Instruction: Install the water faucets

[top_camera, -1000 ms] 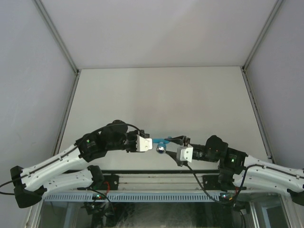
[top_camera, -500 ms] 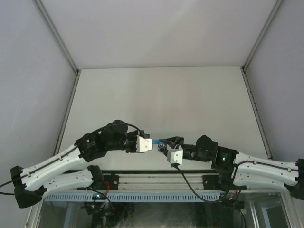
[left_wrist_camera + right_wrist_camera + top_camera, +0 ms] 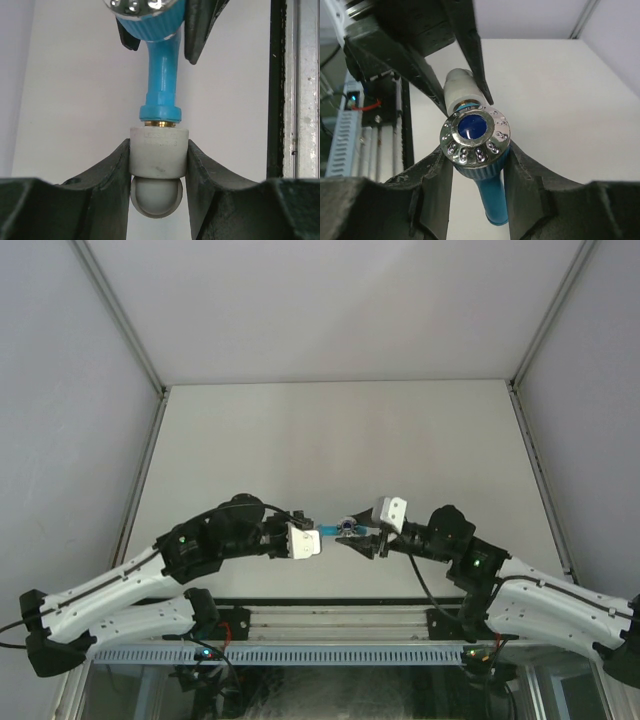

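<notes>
The water faucet (image 3: 334, 532), bright blue with a chrome-capped handle, hangs between both arms just above the table's near edge. Its brass threaded end sits in a white-grey pipe fitting (image 3: 159, 150), and my left gripper (image 3: 159, 156) is shut on that fitting. In the left wrist view the blue faucet (image 3: 162, 75) points straight up from the fitting. My right gripper (image 3: 477, 161) is shut on the faucet's ribbed blue head (image 3: 476, 134), just under the chrome cap. The blue spout (image 3: 494, 200) hangs down between the right gripper's fingers. The fitting (image 3: 458, 88) and the left gripper's fingers (image 3: 470, 50) show behind the faucet.
A slotted aluminium rail (image 3: 320, 615) runs along the near edge beneath both grippers, and shows again as the metal rail (image 3: 301, 100). Grey enclosure walls with metal corner posts (image 3: 140, 455) border the white table (image 3: 340, 450) on the left, right and back.
My right wrist has rolled over, its white camera housing swinging from below the faucet to above it. Its jaws have narrowed onto the faucet's head. The left arm has risen slightly.
</notes>
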`<control>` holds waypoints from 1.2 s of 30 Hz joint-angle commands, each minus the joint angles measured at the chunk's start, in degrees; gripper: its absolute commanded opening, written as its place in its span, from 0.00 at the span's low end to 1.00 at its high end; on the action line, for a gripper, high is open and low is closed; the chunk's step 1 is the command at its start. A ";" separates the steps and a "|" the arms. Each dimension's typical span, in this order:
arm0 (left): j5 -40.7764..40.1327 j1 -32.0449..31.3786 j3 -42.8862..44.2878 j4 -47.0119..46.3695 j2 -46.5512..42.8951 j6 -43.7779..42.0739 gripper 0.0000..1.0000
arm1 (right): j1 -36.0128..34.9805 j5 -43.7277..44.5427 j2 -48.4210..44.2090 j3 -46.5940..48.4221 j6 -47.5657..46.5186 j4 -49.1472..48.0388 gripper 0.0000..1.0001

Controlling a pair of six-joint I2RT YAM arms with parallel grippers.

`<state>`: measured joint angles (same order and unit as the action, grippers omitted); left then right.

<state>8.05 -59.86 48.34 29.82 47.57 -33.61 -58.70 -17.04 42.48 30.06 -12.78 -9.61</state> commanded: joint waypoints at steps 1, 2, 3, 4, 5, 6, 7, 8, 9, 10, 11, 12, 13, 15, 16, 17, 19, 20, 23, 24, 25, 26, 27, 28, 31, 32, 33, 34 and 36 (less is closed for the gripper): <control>-3.88 -0.02 -0.25 -6.36 -2.96 -0.12 0.00 | 4.48 -0.38 -0.29 3.05 21.87 -4.08 0.00; -4.09 -0.16 -0.41 -6.52 -3.24 -0.22 0.00 | 5.82 -0.95 -0.09 3.12 24.43 -3.84 0.00; -4.36 -0.17 -0.49 -6.72 -3.47 -0.30 0.00 | 6.80 -1.82 0.08 3.28 27.02 -3.70 0.00; -4.63 -0.17 -0.52 -6.81 -3.62 -0.36 0.00 | 7.88 -2.78 0.34 3.36 29.38 -3.71 0.00; -4.81 -0.21 -0.59 -6.92 -3.81 -0.41 0.00 | 8.96 -3.92 0.63 3.46 31.42 -3.86 0.00; -4.96 -0.18 -0.62 -6.98 -3.89 -0.49 0.00 | 9.60 -4.56 0.93 3.54 33.94 -3.92 0.00; -5.10 -0.25 -0.69 -7.09 -3.98 -0.47 0.00 | 10.17 -4.73 1.25 3.83 36.13 -3.75 0.00; -5.07 -0.27 -0.75 -7.06 -3.98 -0.49 0.00 | 10.83 -5.27 1.64 4.08 38.12 -3.62 0.00; -5.10 -0.33 -0.77 -7.06 -4.04 -0.50 0.00 | 11.42 -6.09 2.00 4.16 39.73 -3.87 0.00; -5.27 -0.30 -0.83 -7.04 -4.06 -0.50 0.00 | 11.94 -6.89 2.52 4.39 41.29 -3.86 0.00; -5.35 -0.32 -0.87 -7.06 -4.11 -0.55 0.00 | 12.28 -7.95 2.93 4.79 42.60 -3.73 0.00; -5.35 -0.36 -0.94 -7.13 -4.19 -0.58 0.00 | 12.66 -8.68 3.41 5.12 43.72 -3.56 0.00; -5.48 -0.40 -0.98 -7.10 -4.28 -0.58 0.00 | 13.02 -9.38 3.91 5.53 45.06 -3.39 0.00; -5.91 -0.48 -1.21 -7.13 -4.50 -0.65 0.00 | 13.59 -11.08 4.85 6.39 47.40 -2.68 0.00; -6.24 -0.47 -1.41 -7.07 -4.65 -0.75 0.00 | 13.76 -12.36 5.22 6.91 48.13 -2.43 0.00; -6.74 -0.50 -1.55 -7.15 -4.81 -0.85 0.00 | 13.90 -13.42 5.51 7.28 48.69 -2.43 0.00; -7.82 -0.54 -2.12 -7.36 -5.14 -1.00 0.00 | 14.32 -15.29 6.02 8.27 50.47 -2.38 0.00; -8.08 -0.53 -2.34 -7.41 -5.37 -1.10 0.00 | 14.64 -16.17 6.32 8.79 52.08 -1.97 0.00; -7.66 -0.70 -3.12 -8.26 -5.89 -1.05 0.00 | 15.67 -18.49 6.38 9.29 54.44 -3.05 0.00; -6.95 -0.65 -3.28 -8.66 -6.09 -0.84 0.00 | 15.71 -18.09 6.08 9.28 53.93 -2.75 0.05; -5.98 -0.68 -3.56 -9.28 -6.32 -0.58 0.00 | 15.72 -17.95 5.70 9.25 52.70 -2.38 0.07; -4.81 -0.61 -4.01 -10.03 -6.73 -0.25 0.00 | 15.72 -17.79 5.30 9.25 50.97 -1.78 0.11; -3.66 -0.55 -4.34 -10.77 -7.27 0.12 0.00 | 15.72 -18.19 4.91 9.24 49.44 -1.44 0.20; -2.64 -0.61 -4.79 -11.57 -7.77 0.46 0.00 | 15.72 -18.92 4.47 9.29 48.05 -1.62 0.31; -0.50 -0.60 -5.35 -12.56 -9.07 1.35 0.00 | 15.72 -21.03 3.20 9.30 44.35 -1.73 0.58; -0.16 -0.58 -5.36 -12.67 -9.44 1.47 0.00 | 15.72 -21.43 2.88 9.23 43.08 -1.63 0.62; 0.11 -0.56 -5.43 -12.73 -9.62 1.56 0.00 | 15.73 -21.65 2.68 9.22 41.57 -1.33 0.66; 0.13 -0.59 -5.44 -12.85 -9.87 1.75 0.00 | 15.72 -22.09 2.54 9.29 39.94 -1.10 0.67; 0.92 -0.55 -5.25 -12.78 -10.18 1.95 0.00 | 15.72 -22.89 2.35 9.27 37.27 -0.70 0.69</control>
<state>9.06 -60.77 42.94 21.50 39.00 -33.30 -43.13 -36.47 45.93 36.60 30.50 -8.21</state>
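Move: The blue faucet already joins the two hands: its neck starts in the white fitting, and the right fingers pinch its body just under the chrome knob. From the right hand, that fitting lies about 9 cm left, level and straight across; the faucet's middle is some 2 cm left, and the knob 1 cm left and roughly 3 cm above. From the left hand, which holds the fitting between its pads, the faucet's middle lies about 8 cm right and roughly level. The blue faucet is turned by the right hand about its left-right axis, knob side rolling forward by some 45 degrees, to screw it into the white fitting; the hand first swings 2.5 cm forward, then eases back and finally rises while its fingers open. The left hand keeps its grip on the fitting, lifting about 2.5 cm and tilting slightly. ##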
